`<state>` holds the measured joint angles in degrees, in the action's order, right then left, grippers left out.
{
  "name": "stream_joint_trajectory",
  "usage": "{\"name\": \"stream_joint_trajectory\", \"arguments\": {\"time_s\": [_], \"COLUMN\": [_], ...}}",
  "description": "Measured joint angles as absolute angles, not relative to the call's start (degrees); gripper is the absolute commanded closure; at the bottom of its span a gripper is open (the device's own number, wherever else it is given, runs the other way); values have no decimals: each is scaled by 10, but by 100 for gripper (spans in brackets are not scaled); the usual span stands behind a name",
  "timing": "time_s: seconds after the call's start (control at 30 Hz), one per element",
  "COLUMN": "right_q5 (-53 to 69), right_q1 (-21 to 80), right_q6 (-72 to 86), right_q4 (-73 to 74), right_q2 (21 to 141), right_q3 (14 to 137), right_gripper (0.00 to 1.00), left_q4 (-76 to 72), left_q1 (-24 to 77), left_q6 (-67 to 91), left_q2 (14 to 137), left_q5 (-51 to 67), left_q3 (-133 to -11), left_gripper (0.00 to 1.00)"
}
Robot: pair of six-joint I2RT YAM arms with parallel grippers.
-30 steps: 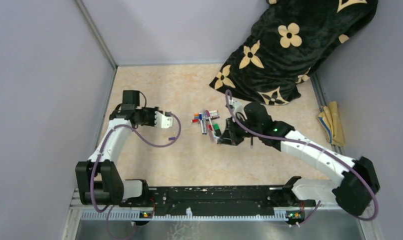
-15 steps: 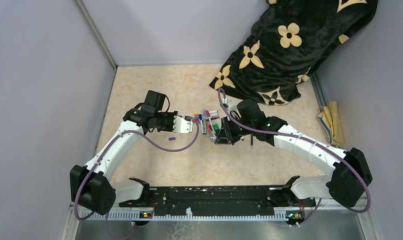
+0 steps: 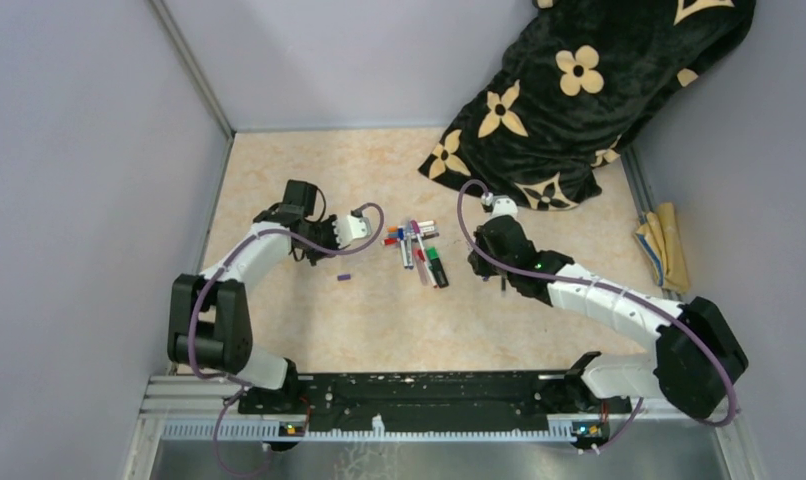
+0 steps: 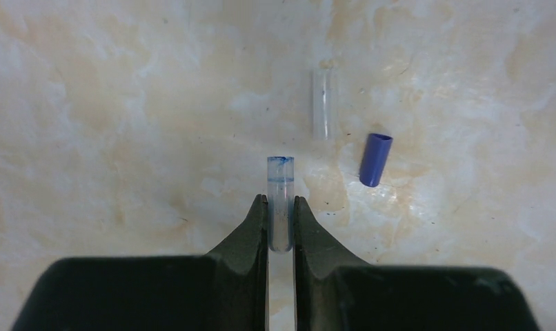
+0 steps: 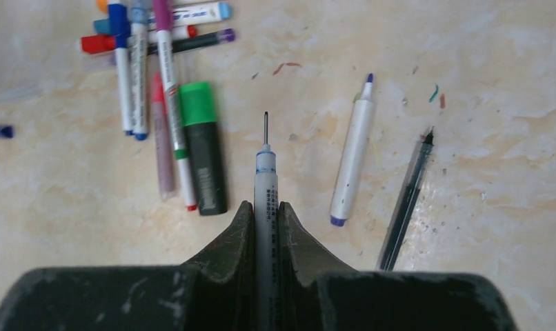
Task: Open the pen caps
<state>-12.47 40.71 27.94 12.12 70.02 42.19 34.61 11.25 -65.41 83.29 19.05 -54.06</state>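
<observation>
My left gripper (image 4: 281, 207) is shut on a clear pen cap (image 4: 280, 186) with a blue-stained rim, held just above the table. Another clear cap (image 4: 324, 103) and a blue cap (image 4: 375, 159) lie ahead of it. My right gripper (image 5: 265, 210) is shut on a white pen (image 5: 265, 172) whose fine tip is bare. Several capped pens (image 5: 158, 41) lie piled at the upper left beside a black and green marker (image 5: 203, 148). An uncapped white pen (image 5: 351, 162) lies to the right. In the top view the left gripper (image 3: 364, 232) stands left of the pile (image 3: 414, 245) and the right gripper (image 3: 479, 256) stands right of it.
An uncapped black pen (image 5: 406, 200) lies right of the uncapped white pen. A black flowered blanket (image 3: 579, 90) fills the back right corner. Yellow cloth (image 3: 664, 245) lies at the right edge. Grey walls close in the left, back and right.
The left gripper reached right to the pen in the right gripper, then drew back left holding the clear cap. The right gripper pulled away to the right with the now bare-tipped pen.
</observation>
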Motion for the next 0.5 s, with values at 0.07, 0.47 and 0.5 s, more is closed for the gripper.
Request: {"name": "stream_joint_trajectory", "arguments": {"time_s": [0.07,0.47,0.5], "right_q5": [-156,-261,-265], "right_q1": [407,411,411], "right_q6": [286,303,303], "right_q4": [101,19,14], "right_q2": [727,853,858], "right_q3": [421,421,421], "right_gripper": [100,100,100], "left_q4": [330,289,289], "left_q1": [98,86,86], "left_q6": [-640,-624,-625], "left_q2": [860,887,887], "left_q5": [191,194,195], "left_q3": [-541,-495,-493], "left_gripper": [90,60,58]}}
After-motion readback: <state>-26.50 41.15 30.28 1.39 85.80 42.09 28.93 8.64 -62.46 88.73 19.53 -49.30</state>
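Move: My left hand holds a small clear cap about 7 cm above bare table, its drop spot straight below. On the table the purple cap is roughly 2 cm back and 3 cm right of that hand; another clear cap is 1 cm ahead, 5 cm right. My right hand holds the uncapped pen 11 cm up: the white marker lies some 7 cm ahead and 1 cm right, the black pen 4 cm ahead and 5 cm right, the green highlighter 5 cm ahead and 9 cm left. I sink my left hand about 5 cm towards the table beside the loose caps and, partway down, open its fingers to let go of the clear cap, easing slightly left. Meanwhile my right hand keeps its grip on the uncapped pen and goes down some 6 cm and forward 4 cm, drifting a little right towards the white marker, while the wrist swings about 10 degrees clockwise and rolls its left side down. ##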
